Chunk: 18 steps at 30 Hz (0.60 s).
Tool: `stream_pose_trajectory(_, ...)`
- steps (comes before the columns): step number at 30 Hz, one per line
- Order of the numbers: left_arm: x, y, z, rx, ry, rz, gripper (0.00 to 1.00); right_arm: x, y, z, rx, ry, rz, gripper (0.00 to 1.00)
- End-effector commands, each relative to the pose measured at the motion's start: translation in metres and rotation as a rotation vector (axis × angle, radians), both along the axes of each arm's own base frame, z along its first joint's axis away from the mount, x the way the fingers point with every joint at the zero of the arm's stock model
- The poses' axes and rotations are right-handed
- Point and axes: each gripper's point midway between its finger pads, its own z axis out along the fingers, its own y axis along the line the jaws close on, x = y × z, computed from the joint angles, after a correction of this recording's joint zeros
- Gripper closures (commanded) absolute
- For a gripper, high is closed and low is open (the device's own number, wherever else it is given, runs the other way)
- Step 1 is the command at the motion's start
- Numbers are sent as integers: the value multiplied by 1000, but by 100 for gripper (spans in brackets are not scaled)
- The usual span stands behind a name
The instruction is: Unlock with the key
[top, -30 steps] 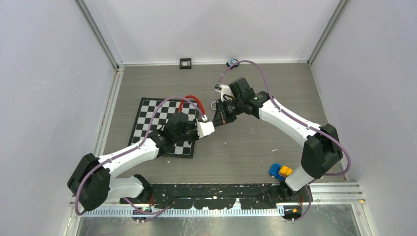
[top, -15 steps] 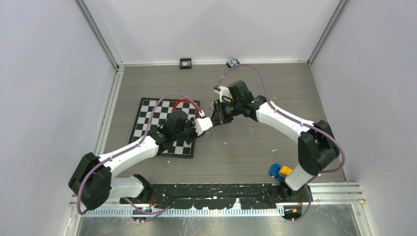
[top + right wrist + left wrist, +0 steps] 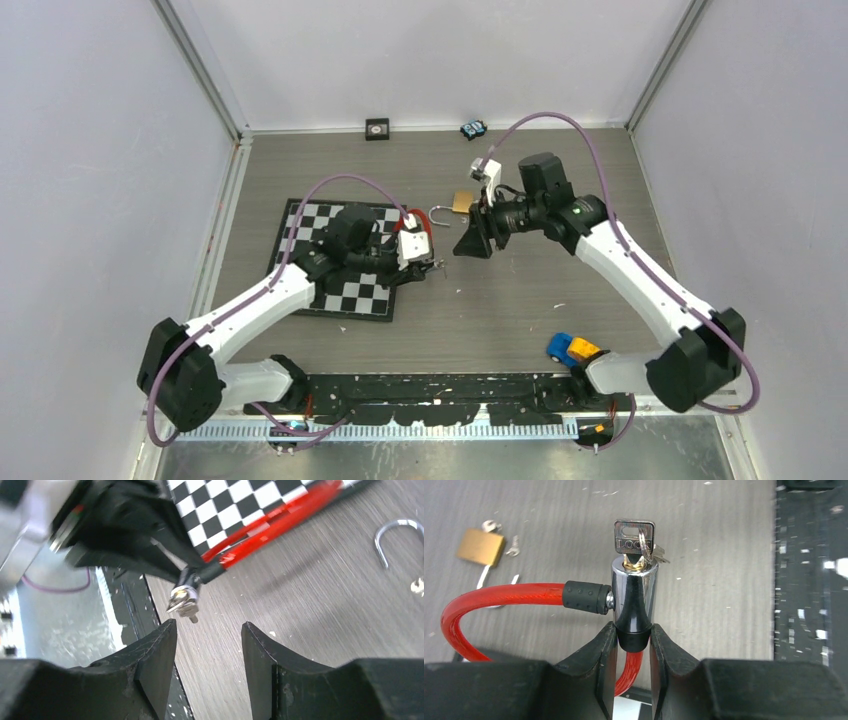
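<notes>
My left gripper (image 3: 634, 640) is shut on the black lower end of a chrome lock cylinder (image 3: 635, 595). A red cable (image 3: 499, 595) loops out of the cylinder's side through a black collar. A silver key (image 3: 634, 537) stands in the cylinder's top, with a ring and a second key hanging from it. My right gripper (image 3: 209, 627) is open and empty, a short way from the key (image 3: 184, 602), which points at the gap between its fingers. From above, the left gripper (image 3: 425, 262) and right gripper (image 3: 468, 240) face each other over the table's middle.
A brass padlock (image 3: 462, 202) with an open shackle (image 3: 395, 530) lies on the table behind the grippers. The checkerboard (image 3: 300, 240) lies under the left arm. A blue and yellow toy (image 3: 570, 348) sits near the right arm's base. Two small objects (image 3: 377, 128) rest by the back wall.
My right gripper has opened, let go of the key and drawn back to the right. The left gripper, still gripping the lock, has shifted a little. The brass padlock has come into view.
</notes>
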Motion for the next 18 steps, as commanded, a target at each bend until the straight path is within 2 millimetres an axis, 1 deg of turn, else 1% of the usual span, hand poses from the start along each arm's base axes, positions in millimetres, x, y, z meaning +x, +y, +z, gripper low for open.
stream_pose_trajectory(1, -26, -12, 31, -115, 120, -190, 100, -45, -2, 25, -31, -281, 294, 44)
stream_pose_trajectory(5, -33, -11, 41, -158, 212, -232, 100, -60, 0, 27, -102, -427, 352, 43)
stream_pose_trajectory(10, -44, -11, 43, -174, 292, -298, 100, -76, 2, 28, -174, -499, 443, 43)
stream_pose_trajectory(14, -54, -11, 40, -173, 358, -359, 100, -73, 8, 25, -245, -546, 458, 43)
stream_pose_trajectory(18, -58, -11, 36, -166, 389, -380, 100, -74, 14, 26, -288, -579, 482, 44)
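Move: The key in the lock's end lies about 6 cm to the right hand's left, 3 cm back and 4 cm lower. The red cable loop is 11 cm left of that hand and 4 cm ahead; the brass padlock lies 12 cm straight ahead, some 20 cm below. From the left hand, which holds the lock, the key is about 5 cm right, 1 cm ahead and 3 cm lower. The open right hand swings back about 8 cm past the key; the left draws its lock back 5. ##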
